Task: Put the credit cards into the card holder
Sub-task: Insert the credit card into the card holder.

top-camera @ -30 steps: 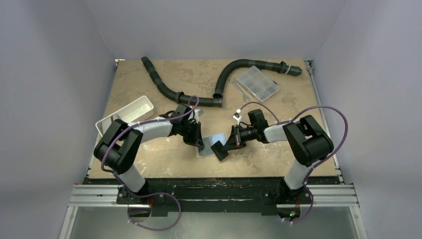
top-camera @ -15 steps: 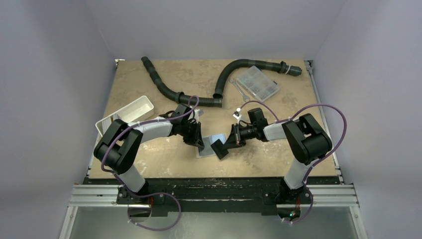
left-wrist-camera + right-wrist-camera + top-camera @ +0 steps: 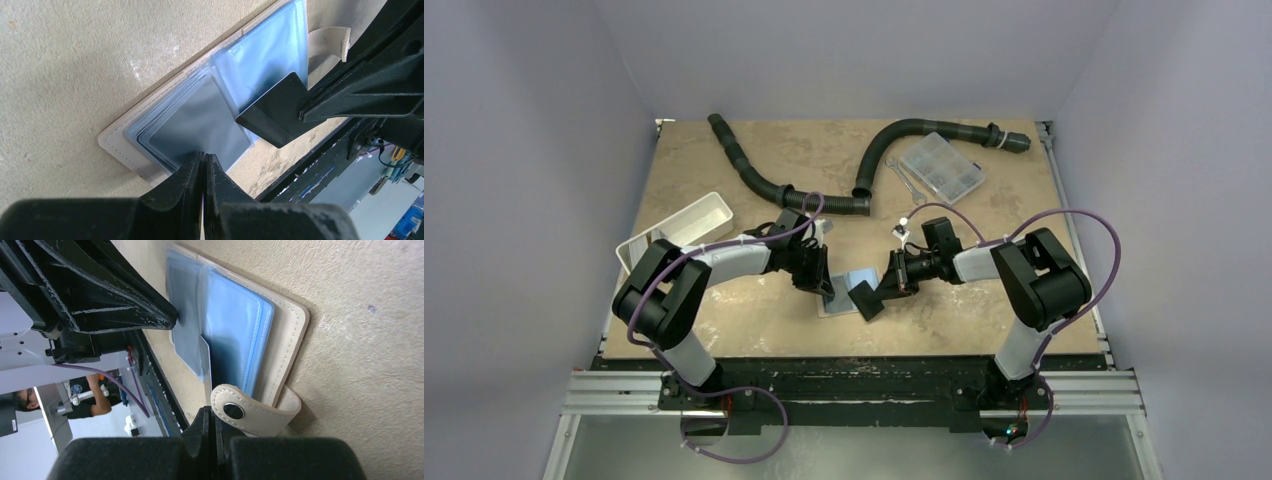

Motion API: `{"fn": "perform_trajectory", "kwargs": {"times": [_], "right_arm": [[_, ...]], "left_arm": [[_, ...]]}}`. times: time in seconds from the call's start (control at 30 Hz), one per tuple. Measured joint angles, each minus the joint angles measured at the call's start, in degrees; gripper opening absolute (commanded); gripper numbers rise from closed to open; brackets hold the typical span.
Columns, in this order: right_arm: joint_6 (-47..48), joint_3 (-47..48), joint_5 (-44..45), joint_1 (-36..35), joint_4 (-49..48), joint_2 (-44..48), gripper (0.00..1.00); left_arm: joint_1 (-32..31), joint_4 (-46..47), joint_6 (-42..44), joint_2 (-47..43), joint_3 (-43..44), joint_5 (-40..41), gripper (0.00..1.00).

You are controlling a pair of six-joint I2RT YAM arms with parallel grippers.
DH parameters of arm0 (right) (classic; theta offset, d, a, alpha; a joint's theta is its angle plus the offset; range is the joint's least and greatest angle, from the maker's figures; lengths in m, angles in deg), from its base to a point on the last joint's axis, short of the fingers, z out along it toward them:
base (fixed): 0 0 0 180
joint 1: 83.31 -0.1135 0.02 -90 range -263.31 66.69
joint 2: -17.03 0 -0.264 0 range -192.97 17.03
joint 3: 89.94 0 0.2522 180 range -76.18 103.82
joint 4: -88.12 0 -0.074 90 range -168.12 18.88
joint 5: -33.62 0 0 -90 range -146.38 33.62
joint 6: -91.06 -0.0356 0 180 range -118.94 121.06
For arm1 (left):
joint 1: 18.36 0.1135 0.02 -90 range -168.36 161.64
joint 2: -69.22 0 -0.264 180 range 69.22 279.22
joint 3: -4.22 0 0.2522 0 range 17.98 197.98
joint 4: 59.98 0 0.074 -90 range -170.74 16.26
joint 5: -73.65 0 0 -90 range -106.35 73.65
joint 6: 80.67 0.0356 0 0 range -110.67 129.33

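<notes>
The tan card holder (image 3: pixel 856 277) lies open on the table, pale blue sleeves up. In the left wrist view the card holder (image 3: pixel 125 150) has a grey card (image 3: pixel 200 122) inside a clear sleeve. My left gripper (image 3: pixel 203 157) is shut, tips at the sleeve's near edge; it also shows in the top view (image 3: pixel 827 288). My right gripper (image 3: pixel 210 415) is shut on a dark credit card (image 3: pixel 272 112), held tilted with its corner at the sleeves. That card appears edge-on (image 3: pixel 205 365) beside the snap tab (image 3: pixel 250 412). The right gripper (image 3: pixel 882 290) holds the card (image 3: pixel 864 300) over the holder's right half.
A white oblong tray (image 3: pixel 679 230) stands at the left. Two black corrugated hoses (image 3: pixel 759 180) (image 3: pixel 904 135) lie at the back, with a clear compartment box (image 3: pixel 941 167) and wrenches (image 3: pixel 906 182). The table's front edge (image 3: pixel 854 352) is close in front of the holder.
Almost nothing. The right gripper has edged the dark card very slightly toward the card holder. The left gripper has stayed in place.
</notes>
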Motion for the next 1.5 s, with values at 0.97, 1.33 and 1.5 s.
{"fn": "perform_trajectory", "kwargs": {"times": [0.97,1.33,1.5], "right_arm": [[-2.9,6.7,0.3,-1.2,-3.5,-5.9,0.00],[-6.1,6.9,0.3,-2.5,-8.6,-6.9,0.00],[-9.3,5.6,0.4,-3.1,-14.3,-7.5,0.00]], "left_arm": [[0.0,0.1,0.0,0.0,0.0,-0.2,0.06],[0.1,0.3,0.0,0.0,-0.1,-0.2,0.06],[0.2,0.3,0.0,0.0,-0.2,-0.3,0.06]]}}
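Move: My right hand holds the black credit card. The mouth of the holder's grey left pocket, where the card is to go, lies about 5 cm left and 1 cm ahead of that hand, some 2 cm lower. The blue pocket is roughly 3 cm left and 2 cm ahead, the strap about 3 cm ahead and 1 cm right. From my left hand, closed on the grey pocket's outer side, the mouth is some 5 cm right and 2 cm ahead. I carry the card with my right hand left and forward across the blue pocket towards the grey pocket's mouth, about 4 cm left and 3.5 cm forward; the forward part is mostly done before a last stretch goes left and about 1 cm up, bringing the card's leading edge in under the clear film. My right fingers keep their pinch, while my closed left fingertips stay resting on the grey pocket. ##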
